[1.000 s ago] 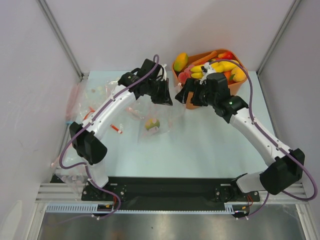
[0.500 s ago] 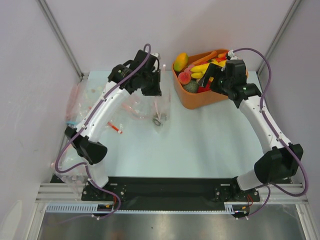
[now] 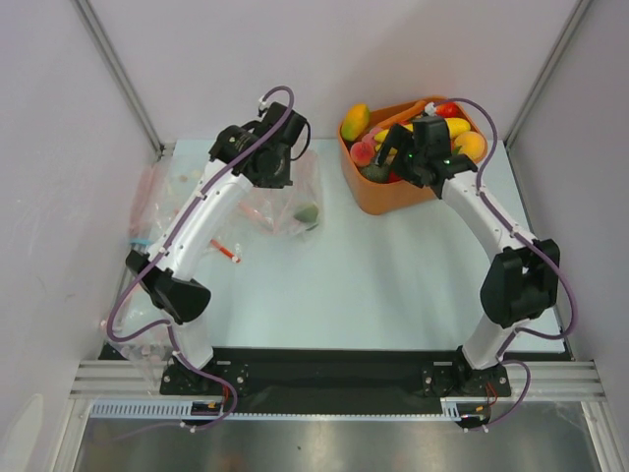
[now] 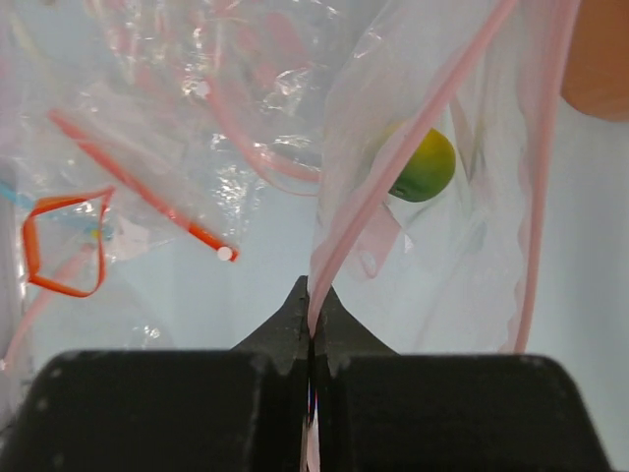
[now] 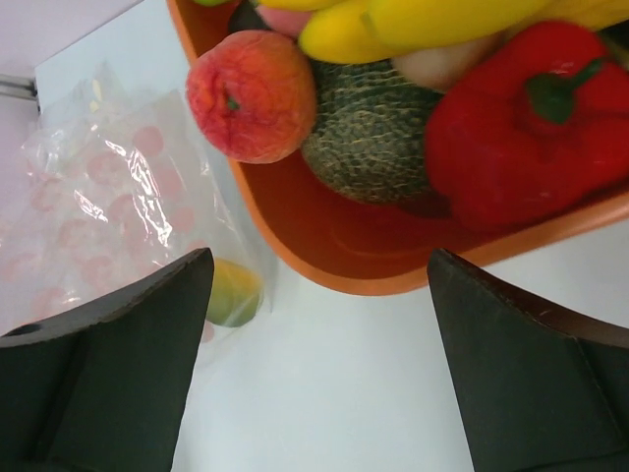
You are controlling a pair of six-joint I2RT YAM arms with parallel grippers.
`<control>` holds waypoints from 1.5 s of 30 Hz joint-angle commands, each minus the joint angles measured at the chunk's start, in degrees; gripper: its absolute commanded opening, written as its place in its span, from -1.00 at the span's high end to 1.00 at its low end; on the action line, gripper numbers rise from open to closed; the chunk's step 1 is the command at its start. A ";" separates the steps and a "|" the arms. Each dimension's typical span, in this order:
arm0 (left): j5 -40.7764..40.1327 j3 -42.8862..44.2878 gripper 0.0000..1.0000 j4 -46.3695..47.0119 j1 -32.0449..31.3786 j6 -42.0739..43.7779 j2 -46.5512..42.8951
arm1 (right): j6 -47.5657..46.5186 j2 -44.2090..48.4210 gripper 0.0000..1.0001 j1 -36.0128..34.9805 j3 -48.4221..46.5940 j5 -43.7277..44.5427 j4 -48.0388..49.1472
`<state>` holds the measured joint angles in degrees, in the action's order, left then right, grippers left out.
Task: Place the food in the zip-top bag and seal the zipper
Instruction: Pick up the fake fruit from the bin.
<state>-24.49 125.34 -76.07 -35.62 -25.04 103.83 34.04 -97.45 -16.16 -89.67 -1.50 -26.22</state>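
Note:
My left gripper (image 4: 313,307) is shut on the pale pink zipper strip (image 4: 413,138) of the clear zip-top bag (image 3: 287,202) and holds its mouth up. A green-yellow toy fruit (image 4: 423,165) lies inside the bag; it shows in the top view (image 3: 308,211) and the right wrist view (image 5: 232,292) too. My right gripper (image 5: 319,295) is open and empty, over the near rim of the orange tub (image 3: 393,193). The tub holds a pink peach (image 5: 251,94), a netted melon (image 5: 369,143), a red pepper (image 5: 526,123) and yellow bananas (image 5: 393,25).
Other clear bags lie left of the held bag, one with an orange-red strip (image 4: 138,182), more at the table's left edge (image 3: 147,197). Grey walls close in the left, the back and the right. The black rail (image 3: 324,369) runs along the near edge.
My left gripper has drawn back left with the bag, and the fruit slid down inside it. My right gripper has swung from beside the bag back over the tub.

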 commanded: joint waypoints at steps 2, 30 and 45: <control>-12.67 -0.01 0.99 -5.93 -0.07 -0.80 -3.63 | 4.36 -2.74 -0.93 -3.87 -4.90 6.58 5.82; -7.51 -4.58 1.00 -2.16 -4.19 0.69 1.63 | 14.12 -24.63 -0.73 -9.06 -26.87 24.61 0.38; 1.38 -5.46 1.00 6.20 -4.20 3.06 2.43 | 9.73 -11.81 -0.09 -8.01 -17.04 20.32 3.36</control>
<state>-25.10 119.72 -73.14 -39.94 -23.79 107.37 46.19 -116.09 -25.06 -107.57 20.49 -25.58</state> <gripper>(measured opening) 0.008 0.686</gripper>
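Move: The peach the open right hand goes for lies in the bin's left part, about 9 cm ahead of that hand, 6 cm to its left and 4 cm lower. The melon is some 4 cm back and 4 cm right of the peach, the mango about 8 cm beyond and 2 cm left of it, and the bananas roughly 4 cm farther out and 10 cm to its right. From the left hand, the peach is about 17 cm ahead, 20 cm right and 10 cm below. The right hand reaches forward some 10 cm and about 6 cm left into the bin, sinking 4 cm and turning about 15 degrees clockwise, then closes its wide-open fingers round the peach from both sides until they stop well short of shut, and starts drawing it up and back, about 1.5 cm each. The left hand keeps its shut pinch on the bag's edge, first swinging left about 6 cm while rising 3 cm, then returning some 9 cm to the right and sinking about 8 cm. ##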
